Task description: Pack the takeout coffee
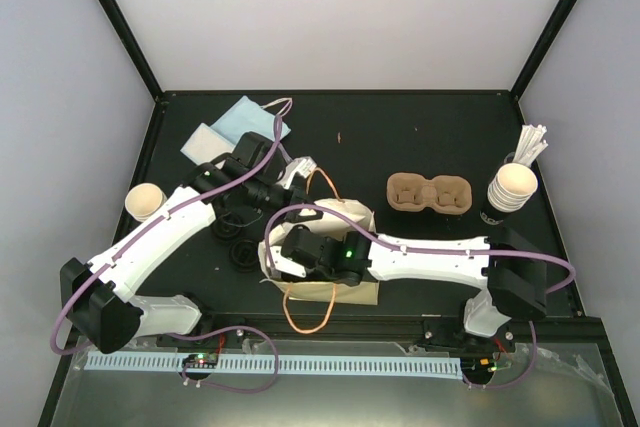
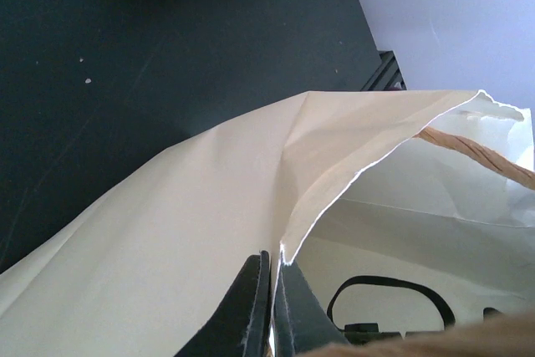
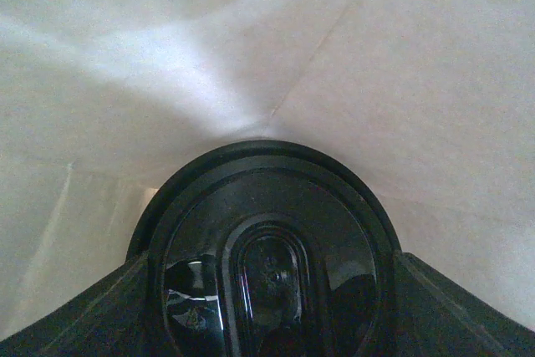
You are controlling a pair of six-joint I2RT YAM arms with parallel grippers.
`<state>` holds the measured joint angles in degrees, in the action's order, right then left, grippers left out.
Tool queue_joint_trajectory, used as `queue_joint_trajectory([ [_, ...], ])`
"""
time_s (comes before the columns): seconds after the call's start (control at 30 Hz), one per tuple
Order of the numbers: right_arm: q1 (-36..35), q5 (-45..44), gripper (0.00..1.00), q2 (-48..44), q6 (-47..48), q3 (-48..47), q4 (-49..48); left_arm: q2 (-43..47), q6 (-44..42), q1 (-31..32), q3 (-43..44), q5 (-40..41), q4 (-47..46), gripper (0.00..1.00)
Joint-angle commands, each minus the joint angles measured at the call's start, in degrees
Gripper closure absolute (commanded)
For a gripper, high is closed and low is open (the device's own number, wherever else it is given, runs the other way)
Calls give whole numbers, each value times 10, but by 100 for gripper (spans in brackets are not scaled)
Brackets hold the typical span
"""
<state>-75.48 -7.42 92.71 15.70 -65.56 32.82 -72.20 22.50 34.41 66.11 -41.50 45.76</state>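
A cream paper bag lies open in the middle of the table. My left gripper is shut on the bag's rim and holds its mouth up. My right gripper reaches inside the bag, and its fingers press both sides of a round black lid. Whatever sits under the lid is hidden. In the top view the bag and the arm hide the right gripper's fingers. A stack of cream cups stands at the table's left edge beside the left arm.
A brown two-cup carrier sits right of the bag. A stack of cups with white sticks stands at the far right. Napkins lie at the back left. Loose black lids lie left of the bag. The bag's orange handle loops toward the near edge.
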Motion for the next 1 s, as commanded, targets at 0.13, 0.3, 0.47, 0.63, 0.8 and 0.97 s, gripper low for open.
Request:
queue_joint_trajectory([
  [0.13,2,34,49,20,8,82,126,8,-13,-1,-1,4,14,98],
  [0.3,9,25,48,8,13,70,126,13,-13,-1,-1,4,16,98],
  [0.47,12,18,48,-12,20,41,131,15,-13,-1,2,5,17,98],
  [0.63,12,18,27,-18,23,31,134,15,-14,-1,3,5,18,98],
  [0.8,11,12,0,-32,13,12,129,12,-14,0,2,5,17,98],
  [0.97,12,1,0,-67,11,-11,136,9,-17,-1,11,7,23,98],
])
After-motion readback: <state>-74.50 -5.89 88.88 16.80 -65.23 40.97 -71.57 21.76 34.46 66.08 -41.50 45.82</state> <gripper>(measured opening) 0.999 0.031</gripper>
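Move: Inside the paper bag, the right hand still holds the black-lidded cup; the carrier under it lies about 7 cm below and perhaps 2 cm left of the fingers. The rim pinched by the left hand is roughly 7 cm ahead and 13 cm higher, straight forward; the near handle hangs some 10 cm back and 10 cm up. A black lid lies about 14 cm left, 9 cm ahead, 8 cm lower. From the left hand, the carrier is about 7 cm back, 20 cm down, 2 cm left. Letting go of the cup in the bag, the right hand first eases about 1 cm right and slightly up with its grip kept, then spreads its fingers wide from the sides of the lid. As they open it draws on to the right, some 3 cm in all, barely turning. The left hand stays put, still pinching the bag's rim. ##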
